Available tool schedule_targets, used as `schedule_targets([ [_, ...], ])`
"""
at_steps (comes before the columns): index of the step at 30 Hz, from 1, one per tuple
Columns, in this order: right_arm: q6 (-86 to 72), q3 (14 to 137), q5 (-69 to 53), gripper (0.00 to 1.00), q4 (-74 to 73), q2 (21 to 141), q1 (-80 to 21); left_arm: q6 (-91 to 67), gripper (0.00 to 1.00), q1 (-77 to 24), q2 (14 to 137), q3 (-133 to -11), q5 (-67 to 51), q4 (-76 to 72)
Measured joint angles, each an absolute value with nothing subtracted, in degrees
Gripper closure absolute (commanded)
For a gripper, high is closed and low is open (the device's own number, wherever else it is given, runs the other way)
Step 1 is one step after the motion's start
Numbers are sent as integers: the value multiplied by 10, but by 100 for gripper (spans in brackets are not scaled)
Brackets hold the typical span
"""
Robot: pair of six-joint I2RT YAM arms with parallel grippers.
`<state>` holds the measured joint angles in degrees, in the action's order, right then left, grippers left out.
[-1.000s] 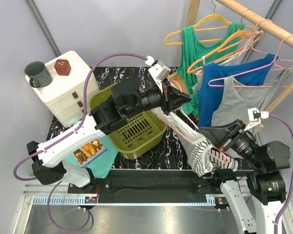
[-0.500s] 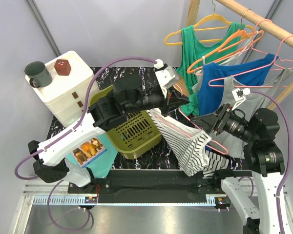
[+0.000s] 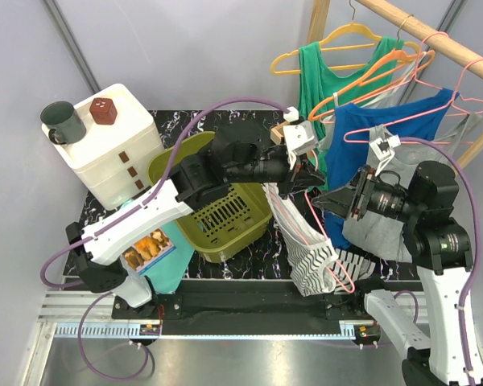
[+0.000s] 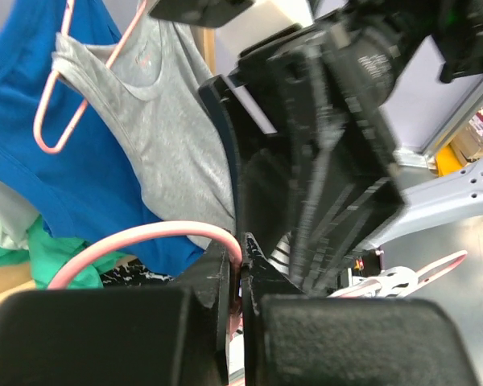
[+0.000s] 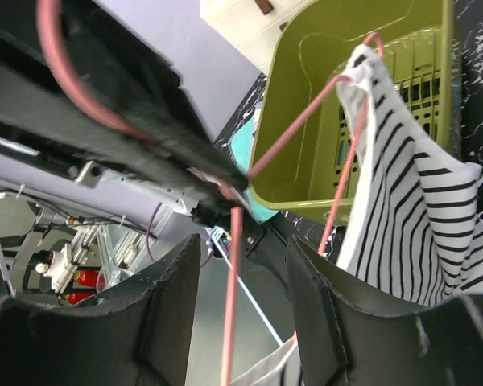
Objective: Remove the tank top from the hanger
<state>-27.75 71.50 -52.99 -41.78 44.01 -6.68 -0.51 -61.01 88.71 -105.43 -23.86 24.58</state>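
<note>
The tank top (image 3: 310, 253) is white with black stripes and hangs on a pink hanger (image 3: 294, 217) over the table's front edge. My left gripper (image 3: 308, 173) is shut on the hanger's hook wire, which shows pinched between the jaws (image 4: 240, 249) in the left wrist view. My right gripper (image 3: 324, 201) faces it from the right, open. One pink bar of the hanger (image 5: 233, 322) runs down between the right gripper's (image 5: 243, 253) fingers without touching them. The striped tank top (image 5: 419, 201) hangs just to the right of those fingers.
An olive basket (image 3: 217, 213) sits under the left arm. A white drawer unit (image 3: 117, 149) with a mug (image 3: 62, 122) stands at the back left. A wooden rail (image 3: 435, 36) at the right carries hangers with green (image 3: 322, 80), blue (image 3: 362, 145) and grey (image 3: 386, 157) tops.
My right gripper let go of the striped tank top, opened and rose toward the hanger. My left gripper carried the hanger rightward, and the tank top now hangs straight down.
</note>
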Motion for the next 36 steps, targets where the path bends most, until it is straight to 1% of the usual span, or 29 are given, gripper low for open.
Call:
schedule_targets([
  [3,-280,715,-540,45,-419,426,-67,-7,100,-611,893,-1055,-239,246],
  [7,-290,715,-564,46,-418,401,-67,-15,100,-614,909,-1089,-240,252],
  [10,-294,714,-576,47,-416,399,-67,-19,100,-623,920,-1114,-242,253],
  [13,-298,704,-582,52,-410,402,-67,-22,100,-635,934,-1141,-248,251],
  [17,-304,696,-581,86,-403,407,-67,-26,100,-652,943,-1147,-249,250],
  [18,-304,696,-580,100,-401,409,-67,-26,91,-655,945,-1147,-249,250],
  [22,-317,691,-549,100,-403,407,-66,-25,38,-656,949,-1147,-225,249],
  [23,-318,689,-543,100,-404,405,-66,-27,32,-655,946,-1143,-206,245],
  [24,-320,687,-529,100,-403,402,-66,-31,29,-653,940,-1135,-194,243],
  [25,-321,685,-519,100,-402,400,-66,-35,14,-653,931,-1122,-181,242],
  [28,-322,679,-495,100,-401,397,-66,-46,12,-653,891,-1071,-148,241],
  [33,-329,675,-471,100,-397,396,-66,-57,13,-650,763,-920,-97,209],
  [36,-336,674,-470,100,-386,395,-66,-70,20,-635,682,-834,-62,182],
])
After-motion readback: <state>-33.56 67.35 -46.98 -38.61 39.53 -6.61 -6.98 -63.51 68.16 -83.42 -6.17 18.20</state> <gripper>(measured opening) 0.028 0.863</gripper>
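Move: The left fingers already pinch the pink hanger's neck. The right hand's open fingers, where it is being taken, lie about 3 cm to the left hand's right, 2 cm back and 4 cm below; the green basket is some 20 cm left, 15 cm ahead and 35 cm below. From the right hand, the neck is 3 cm left, 2 cm ahead and 4 cm higher; the striped tank top hangs 5 cm back, 2 cm left and 12 cm below, and the blue top 13 cm ahead, 12 cm right and 8 cm below. The right hand backs up about 3 cm with its fingers open while the left, still pinching the hanger's neck, brings it back, right and up towards them, and the right fingers then close on the pink wire just at the neck. The left fingers open wide at that, let go and swing some 11 cm to the left, turning about 20 degrees counter-clockwise, while the right hand keeps its pinch and eases forward about 3 cm with a slight clockwise turn. ##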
